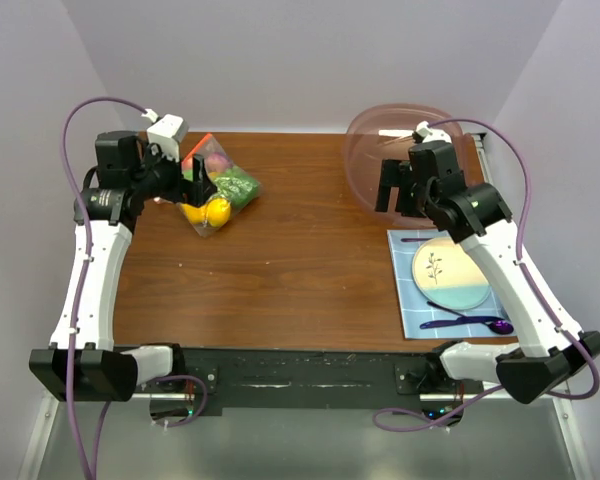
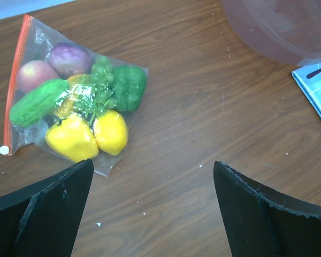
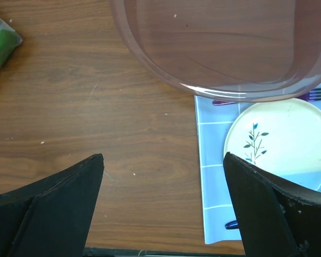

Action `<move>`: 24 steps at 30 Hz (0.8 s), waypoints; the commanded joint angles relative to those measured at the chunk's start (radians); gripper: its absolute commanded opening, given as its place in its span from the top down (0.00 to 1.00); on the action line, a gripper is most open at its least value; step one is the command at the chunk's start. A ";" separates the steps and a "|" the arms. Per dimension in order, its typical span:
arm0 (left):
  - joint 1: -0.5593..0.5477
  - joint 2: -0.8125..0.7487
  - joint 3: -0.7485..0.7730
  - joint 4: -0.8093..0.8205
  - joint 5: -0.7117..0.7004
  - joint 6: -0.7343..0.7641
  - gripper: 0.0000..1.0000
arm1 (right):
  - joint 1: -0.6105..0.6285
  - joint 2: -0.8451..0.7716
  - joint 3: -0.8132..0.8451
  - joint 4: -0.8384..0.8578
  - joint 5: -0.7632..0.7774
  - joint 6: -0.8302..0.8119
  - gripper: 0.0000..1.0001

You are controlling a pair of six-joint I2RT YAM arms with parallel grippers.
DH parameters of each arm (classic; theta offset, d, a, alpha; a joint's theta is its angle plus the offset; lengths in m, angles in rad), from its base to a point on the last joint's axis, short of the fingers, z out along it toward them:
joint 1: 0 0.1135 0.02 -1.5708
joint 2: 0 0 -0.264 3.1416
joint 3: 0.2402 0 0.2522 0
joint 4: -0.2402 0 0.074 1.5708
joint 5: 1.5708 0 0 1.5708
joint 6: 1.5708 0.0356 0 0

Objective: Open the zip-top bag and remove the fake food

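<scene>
The zip-top bag (image 1: 225,188) lies flat on the brown table at the back left, zipped, with its red-orange zip strip (image 2: 13,80) along one edge. Inside is the fake food: two yellow pieces (image 2: 85,136), a green cucumber (image 2: 37,101), a green pepper (image 2: 129,87), a purple piece (image 2: 69,58), a pink-red fruit (image 2: 31,75) and green grapes. My left gripper (image 1: 200,188) hovers over the bag, open and empty; in the left wrist view (image 2: 153,166) the bag lies up and left of the jaws. My right gripper (image 1: 397,198) is open and empty over the front left edge of the pinkish bowl.
A large clear pinkish bowl (image 1: 380,135) stands at the back right and shows in the right wrist view (image 3: 150,59). A blue checked placemat (image 1: 408,300) at the front right holds a plate (image 1: 450,272) and purple cutlery (image 1: 470,322).
</scene>
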 commanded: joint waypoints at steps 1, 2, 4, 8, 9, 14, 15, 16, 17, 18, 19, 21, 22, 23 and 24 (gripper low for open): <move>-0.001 -0.043 0.006 0.072 -0.003 -0.023 0.00 | 0.008 -0.007 -0.009 0.075 -0.012 -0.032 0.01; -0.001 -0.043 0.006 0.075 -0.016 -0.020 0.00 | 0.008 0.000 -0.007 0.081 -0.013 -0.039 0.02; -0.001 -0.036 0.008 0.073 -0.037 -0.021 0.00 | 0.008 0.029 0.005 0.103 -0.016 -0.064 0.02; -0.001 -0.026 -0.015 0.102 -0.111 -0.031 0.00 | 0.008 0.096 0.024 0.146 0.033 -0.087 0.01; -0.001 -0.025 -0.021 0.113 -0.123 -0.041 0.00 | 0.008 0.133 0.033 0.161 0.042 -0.095 0.01; 0.000 0.007 -0.046 0.162 -0.126 -0.057 0.00 | 0.008 0.257 0.079 0.204 0.094 -0.113 0.02; 0.002 0.012 -0.049 0.172 -0.126 -0.055 0.00 | 0.009 0.276 0.094 0.227 0.096 -0.121 0.02; 0.006 0.017 -0.050 0.181 -0.129 -0.055 0.00 | 0.008 0.312 0.099 0.245 0.096 -0.130 0.02; 0.008 0.027 -0.058 0.204 -0.140 -0.055 0.00 | 0.009 0.329 0.100 0.268 0.096 -0.142 0.02; 0.011 0.033 -0.061 0.216 -0.146 -0.055 0.00 | 0.008 0.343 0.103 0.314 0.088 -0.157 0.02; 0.029 0.040 -0.063 0.227 -0.149 -0.054 0.00 | 0.008 0.361 0.105 0.337 0.085 -0.167 0.01; 0.057 0.063 -0.069 0.251 -0.119 -0.055 0.00 | 0.009 0.417 0.116 0.400 0.088 -0.202 0.01; 0.090 0.072 -0.070 0.256 -0.103 -0.055 0.00 | 0.008 0.435 0.120 0.420 0.087 -0.211 0.01; 0.109 0.089 -0.070 0.259 -0.076 -0.055 0.00 | 0.006 0.476 0.126 0.435 0.081 -0.219 0.01; 0.124 0.096 -0.070 0.259 -0.063 -0.055 0.00 | 0.006 0.496 0.143 0.455 0.065 -0.231 0.01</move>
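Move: Ahead of the left hand by about 17 cm and 2 cm to its left lies the closed bag of fake food, its middle some 23 cm lower. From the right hand the bag is roughly 19 cm ahead and 41 cm to the left, equally low. The clear bowl's middle is about 24 cm ahead of the right hand and 9 cm to its right, the plate some 3 cm ahead and 18 cm to its right. Reaching out open-fingered, the right hand travels about 12 cm forward, sinking some 8 cm and easing left towards the bag beside the bowl's left rim, its left side rolling down about 10 degrees. The open left hand rises a touch, then goes roughly 5 cm forward and left and dips towards the bag, turning about 10 degrees counter-clockwise. ##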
